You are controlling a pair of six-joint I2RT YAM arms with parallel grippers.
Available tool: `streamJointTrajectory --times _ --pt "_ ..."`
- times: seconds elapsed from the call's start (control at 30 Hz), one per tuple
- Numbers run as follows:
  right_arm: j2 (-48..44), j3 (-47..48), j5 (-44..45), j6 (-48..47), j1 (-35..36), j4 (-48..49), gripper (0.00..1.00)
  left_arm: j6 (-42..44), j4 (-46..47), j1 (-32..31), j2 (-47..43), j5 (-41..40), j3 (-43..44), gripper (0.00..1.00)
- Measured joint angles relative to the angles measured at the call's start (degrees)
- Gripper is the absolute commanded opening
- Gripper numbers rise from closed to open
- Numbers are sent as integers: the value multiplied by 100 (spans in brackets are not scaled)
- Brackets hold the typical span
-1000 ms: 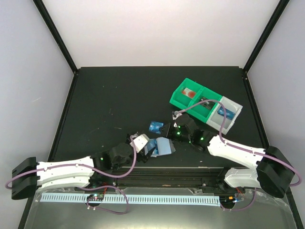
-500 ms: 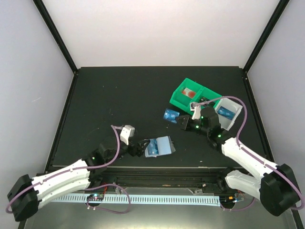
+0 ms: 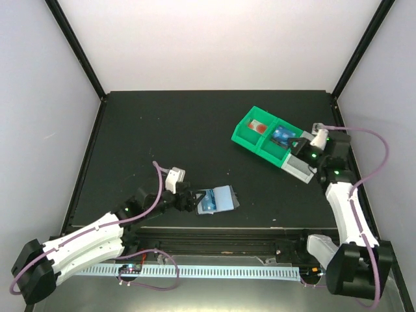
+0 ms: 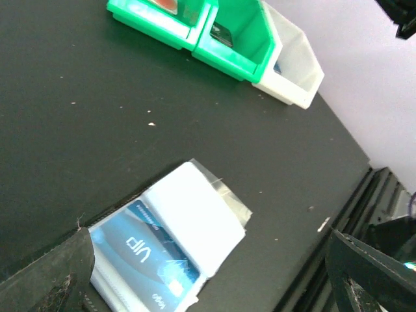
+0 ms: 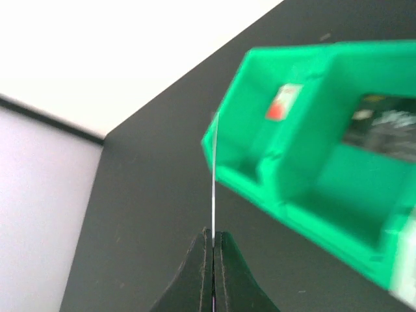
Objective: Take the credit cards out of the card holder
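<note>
The pale blue-grey card holder point(image 3: 223, 197) lies flat on the black table near the front edge, with one blue credit card point(image 3: 207, 201) showing in its left panel. In the left wrist view that card point(image 4: 138, 250) reads "VIP" inside the holder point(image 4: 195, 218). My left gripper point(image 3: 189, 200) is open at the holder's left edge, and its fingers point(image 4: 62, 276) hover above the holder without touching it. My right gripper point(image 3: 296, 144) is shut on another blue credit card point(image 3: 282, 136), held above the tray. The right wrist view shows this card point(image 5: 214, 169) edge-on between the closed tips point(image 5: 213, 235).
A green-and-grey compartment tray point(image 3: 245, 136) stands at the back right, its pale end bin point(image 3: 298, 168) nearest the right arm. A red-and-white item point(image 5: 281, 104) lies in one green compartment and a dark item point(image 5: 383, 127) in another. Black frame posts line the table's sides.
My right arm has carried a blue card from beside the holder rightward and up to above the tray. The left gripper has drawn back a little and stays open at the holder.
</note>
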Motion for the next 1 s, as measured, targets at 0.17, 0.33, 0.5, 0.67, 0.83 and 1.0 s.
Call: streamJointTrajectory --times 0.17,0.33,0.5,0.67,0.83,1.0 --pt "-81 345 -138 -385 -1220 -748 1 -295 -219 13 -79 186 105 99" --pt "107 756 -376 -728 -2074 -1176 1 -337 -603 37 -129 297 136 99" --pt "389 776 -341 -839 -2308 -1471 1 -396 -894 35 -127 400 138 99" --pt "721 835 -131 -1069 -2328 -1773 1 -439 -1075 35 -129 555 138 99" --pt "1104 922 356 -1318 -2352 -1930 1 -492 -1163 37 -170 636 140 99" --pt "1532 988 496 -1434 -2371 -1923 2 -529 -1228 37 -212 640 157 99"
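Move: Right of the right hand, which already grips a blue card, lies the white box: about 12 cm right, 4 cm ahead, 13 cm lower. The middle green compartment is some 11 cm ahead and 3 cm left of this hand; the far green compartment is 16 cm ahead and 6 cm left. From the empty, open left hand the card holder lies about 6 cm right, 5 cm ahead and 8 cm below. Swinging right some 15 cm, the right hand carries the pinched blue card across to the white box, first rising slightly, then sinking about 9 cm over it; the wrist turns about 20 degrees clockwise and tips the fingers down, still shut. The left hand, wide open and touching nothing, eases back about 3 cm and 2 cm lower beside the card holder, tilting its fingers down. ##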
